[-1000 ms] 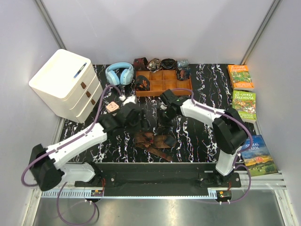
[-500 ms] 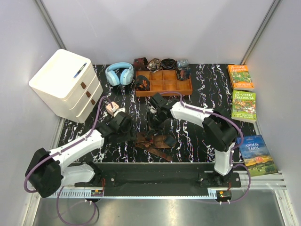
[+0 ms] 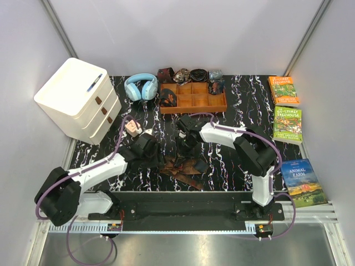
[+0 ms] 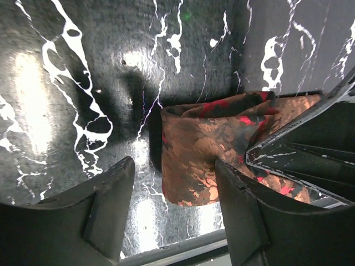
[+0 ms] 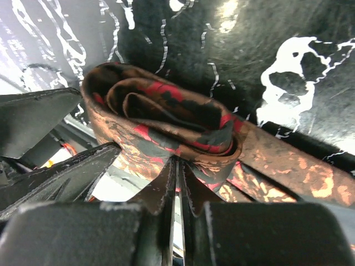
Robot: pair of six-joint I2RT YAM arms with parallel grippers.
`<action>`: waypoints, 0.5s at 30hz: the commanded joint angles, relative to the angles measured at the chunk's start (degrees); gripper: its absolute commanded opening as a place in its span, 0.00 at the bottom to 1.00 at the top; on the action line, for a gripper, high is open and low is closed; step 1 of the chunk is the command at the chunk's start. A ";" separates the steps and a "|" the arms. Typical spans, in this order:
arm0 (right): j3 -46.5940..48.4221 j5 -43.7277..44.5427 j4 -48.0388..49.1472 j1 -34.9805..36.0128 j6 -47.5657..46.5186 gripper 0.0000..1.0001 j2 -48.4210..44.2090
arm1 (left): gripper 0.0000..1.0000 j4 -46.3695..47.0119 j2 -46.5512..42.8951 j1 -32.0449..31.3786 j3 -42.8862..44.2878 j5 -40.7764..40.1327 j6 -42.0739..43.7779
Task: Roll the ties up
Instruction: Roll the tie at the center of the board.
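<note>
A dark brown tie with a red-tan pattern lies crumpled on the black marble table, near the front edge. In the right wrist view its end is wound into a loose roll. My right gripper is shut on the roll's lower fabric. In the left wrist view the same rolled end lies on the table between the fingers of my left gripper, against the right finger. That gripper is open. From above, the left gripper and right gripper meet at the tie's left end.
An orange-brown wooden tray stands behind, with rolled ties in and behind it. Blue headphones and a white drawer unit sit at the back left, a small pink box by the left arm, and books on the right.
Both grippers have moved toward the table's near side and a little left. The right arm came down to the rolled tie end. The left jaws have narrowed slightly.
</note>
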 commanded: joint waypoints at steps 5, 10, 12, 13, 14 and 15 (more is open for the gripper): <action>-1.02 2.68 0.56 -0.15 -1.56 0.09 1.39 | 0.61 9.47 2.44 0.26 -4.13 4.47 -1.87; -1.02 2.60 0.56 -0.41 -1.91 0.09 1.84 | 0.51 14.13 4.64 0.18 -5.62 7.37 -3.28; -1.02 2.68 0.65 -0.50 -1.91 0.09 2.01 | 0.44 14.31 4.99 0.18 -5.45 7.81 -3.54; -0.94 2.68 0.65 -0.59 -1.83 0.09 2.10 | 0.38 14.40 5.00 0.18 -5.19 8.34 -3.55; -0.93 2.68 0.56 -0.59 -1.91 0.09 2.27 | 0.34 13.97 4.73 0.18 -4.75 8.43 -3.46; -0.93 2.60 0.65 -0.59 -1.91 0.08 2.36 | 0.32 13.53 3.86 0.18 -4.49 8.43 -3.28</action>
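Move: To the left hand's right, about 4 cm off and 1 cm ahead, lies the tie roll's middle, some 3 cm lower, with its left end already by the open fingers. The right hand already pinches the roll, whose middle is about 2 cm to its left, 1 cm ahead and 1 cm below. The tie's dark patch lies roughly 8 cm right and 2 cm back of the right hand, 2 cm lower; the wooden block stands about 13 cm ahead and 11 cm left of the left hand, 2 cm lower. Closing in on the roll's left end, the left hand sinks about 2 cm, swings some 2 cm to the right and tilts its fingertips the same way by about 5 degrees, its wide-open fingers narrowing to roughly half of their gap around the cloth. The right hand keeps its pinch on the roll and eases down about 1.5 cm with it. ##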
